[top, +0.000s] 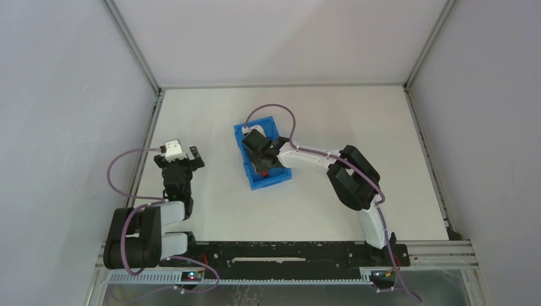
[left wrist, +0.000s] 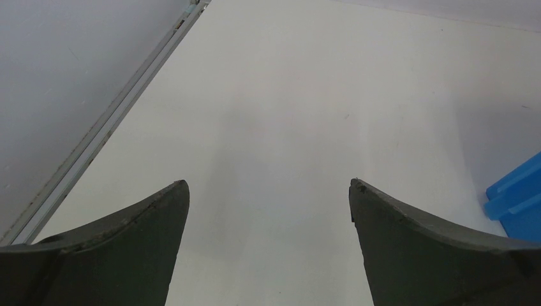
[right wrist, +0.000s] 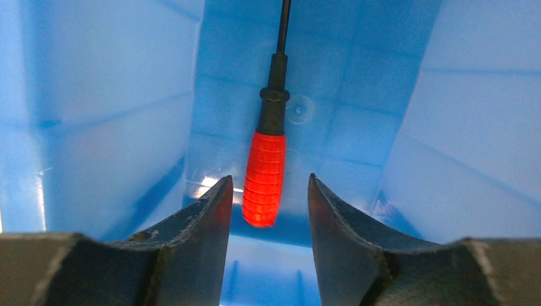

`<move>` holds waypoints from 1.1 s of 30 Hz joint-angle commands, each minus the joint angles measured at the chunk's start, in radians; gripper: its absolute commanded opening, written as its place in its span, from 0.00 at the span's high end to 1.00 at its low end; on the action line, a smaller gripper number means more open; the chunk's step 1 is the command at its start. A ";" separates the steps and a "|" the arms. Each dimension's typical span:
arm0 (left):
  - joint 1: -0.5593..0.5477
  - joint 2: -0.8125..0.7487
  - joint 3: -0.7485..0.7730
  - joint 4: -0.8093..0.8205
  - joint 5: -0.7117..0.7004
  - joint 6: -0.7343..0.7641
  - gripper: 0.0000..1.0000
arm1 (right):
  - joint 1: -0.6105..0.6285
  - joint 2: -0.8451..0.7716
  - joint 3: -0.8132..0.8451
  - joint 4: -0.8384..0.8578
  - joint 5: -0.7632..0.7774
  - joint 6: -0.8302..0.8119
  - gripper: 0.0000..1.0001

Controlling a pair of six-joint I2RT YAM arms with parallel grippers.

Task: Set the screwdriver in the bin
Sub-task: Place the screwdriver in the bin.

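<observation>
The blue bin (top: pixel 242 156) stands on the table at mid-left, and its corner (left wrist: pixel 520 197) shows at the right edge of the left wrist view. My right gripper (top: pixel 263 164) reaches down inside it. In the right wrist view the blue walls (right wrist: pixel 96 95) surround everything. The screwdriver (right wrist: pixel 265 178), red handle toward me and thin black shaft pointing away, lies within the bin between my right gripper's (right wrist: pixel 269 178) open jaws, with a gap on each side of the handle. My left gripper (top: pixel 191 159) hovers left of the bin, open (left wrist: pixel 268 183) and holding nothing.
White table (top: pixel 357 121) enclosed by grey walls, with a metal rail (left wrist: pixel 108 124) along the left edge. The arms' black base bar (top: pixel 287 252) runs along the near edge. A purple cable (top: pixel 274 109) loops over the bin.
</observation>
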 commanded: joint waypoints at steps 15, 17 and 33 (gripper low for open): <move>0.005 -0.002 0.039 0.035 -0.012 0.020 0.00 | 0.017 -0.163 -0.003 -0.009 0.043 0.023 0.27; 0.005 -0.002 0.039 0.034 -0.013 0.020 0.00 | 0.018 -0.182 0.007 -0.025 0.043 0.023 0.27; 0.005 -0.002 0.040 0.034 -0.012 0.020 0.00 | 0.029 -0.258 0.297 -0.228 0.063 -0.033 0.01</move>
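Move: The screwdriver lies on the bin floor with its handle already loose between your half-open right fingertips; its middle is about 4 cm ahead and 1 cm left of the right hand, some 1 cm lower. The bin's middle is roughly 5 cm ahead of that hand and 1 cm to its right, its near wall some 5 cm behind. From the idle left hand the screwdriver lies about 26 cm right, 2 cm ahead and 7 cm below. Hold the right gripper low in the bin while its fingers spread farther on either side of the screwdriver's handle, then lift it almost straight up, about 15 cm, away from the screwdriver and clear of the bin. Let the wrist tip up some 10 degrees with its left side rising about as much, and spread the fingers nearly wide by the top. ##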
